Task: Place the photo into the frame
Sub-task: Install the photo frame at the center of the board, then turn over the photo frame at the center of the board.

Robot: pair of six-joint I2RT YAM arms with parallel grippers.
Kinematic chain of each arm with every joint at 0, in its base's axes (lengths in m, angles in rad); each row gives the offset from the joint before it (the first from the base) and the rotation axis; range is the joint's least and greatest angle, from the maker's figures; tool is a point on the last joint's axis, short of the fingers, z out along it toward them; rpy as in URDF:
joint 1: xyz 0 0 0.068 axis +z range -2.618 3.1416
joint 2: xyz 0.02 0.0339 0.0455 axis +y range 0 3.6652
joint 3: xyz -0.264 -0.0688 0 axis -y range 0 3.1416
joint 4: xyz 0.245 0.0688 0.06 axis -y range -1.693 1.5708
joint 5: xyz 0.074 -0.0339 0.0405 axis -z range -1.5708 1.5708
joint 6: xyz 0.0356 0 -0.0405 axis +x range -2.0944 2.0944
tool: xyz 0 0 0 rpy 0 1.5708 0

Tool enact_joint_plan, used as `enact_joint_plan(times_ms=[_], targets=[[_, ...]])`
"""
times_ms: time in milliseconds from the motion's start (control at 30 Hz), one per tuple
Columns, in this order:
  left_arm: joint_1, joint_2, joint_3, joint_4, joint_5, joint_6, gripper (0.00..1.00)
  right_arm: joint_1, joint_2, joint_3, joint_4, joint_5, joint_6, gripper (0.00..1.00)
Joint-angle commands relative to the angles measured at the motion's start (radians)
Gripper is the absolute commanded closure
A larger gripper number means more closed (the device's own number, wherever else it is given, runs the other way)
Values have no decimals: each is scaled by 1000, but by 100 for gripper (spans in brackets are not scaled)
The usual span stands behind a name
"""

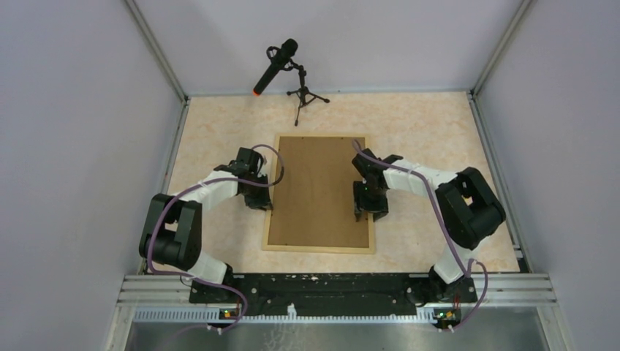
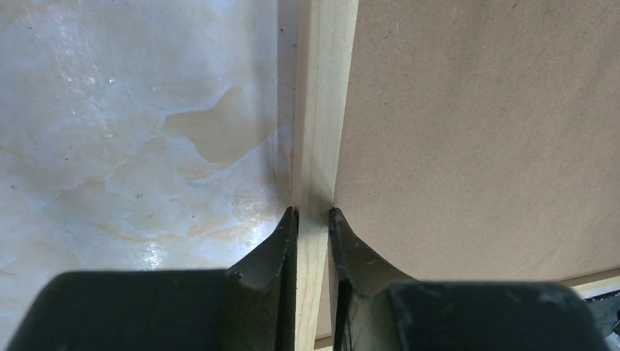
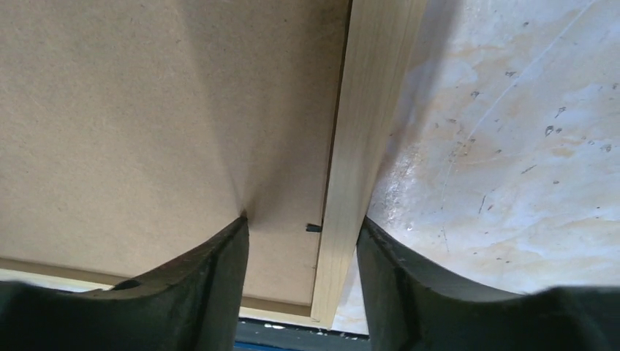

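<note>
The frame [image 1: 319, 248] lies flat mid-table, its light wooden rails surrounding a brown backing board [image 1: 320, 190]. The photo is hidden. My left gripper [image 1: 267, 191] is shut on the frame's left rail. In the left wrist view its fingertips [image 2: 314, 212] pinch that rail [image 2: 322, 110] from both sides, with the board [image 2: 475, 131] to the right. My right gripper [image 1: 371, 208] stands open astride the right rail. In the right wrist view its jaws [image 3: 303, 218] hang apart: one finger is over the board [image 3: 146, 110], the other outside the rail [image 3: 365, 117].
A microphone on a small tripod [image 1: 281, 66] stands at the back, beyond the frame's far edge. Grey walls enclose the marbled tabletop [image 1: 431, 131] on three sides. A small black tab [image 3: 313, 227] sticks out from the right rail over the board.
</note>
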Motion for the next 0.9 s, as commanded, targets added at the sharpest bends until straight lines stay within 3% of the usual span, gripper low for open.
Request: enact_joint_plan(times_ms=[0,167,267,367,467,533,700,867], targets=[[-8,-27,-5,-12,17,-6,86,-18,29,-127,287,-23,-33,54],[-6,-141,10,-25,76,9,46,-52,-4,-120,276,37,-93,85],[-12,-251,34,-20,186,35,25,-51,12,-97,266,41,-104,97],[-53,-344,45,45,304,69,14,-51,-8,-93,253,41,-86,100],[-186,-416,9,174,364,94,10,-53,-50,-86,223,24,-76,100],[-335,-448,-30,264,290,105,5,-61,-78,-76,190,-4,-81,100],[-816,-468,-150,484,-26,254,3,-110,-127,-36,109,-79,-116,100],[-1132,-325,-153,577,-420,458,5,-155,-135,-15,85,-180,-134,100]])
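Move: The right hand hangs open over the frame's right bar; its grip spot is about 2 cm to the right at fingertip height, with the near right corner some 9 cm back and 2 cm to the right. The left hand still grips the left bar: from it the near right corner is about 12 cm back and 29 cm to the right, the middle of the near bar about 12 cm back and 14 cm to the right, both slightly below. Shut the right fingers across the frame's right bar, shifting about 1 cm right to pinch it, then ease it about 2 cm forward. Meanwhile let go of the left bar, lift the left gripper some 15 cm and sweep it right and back over the frame towards the near right corner, opening wide and turning roughly 60 degrees clockwise, sinking a little at the end. ##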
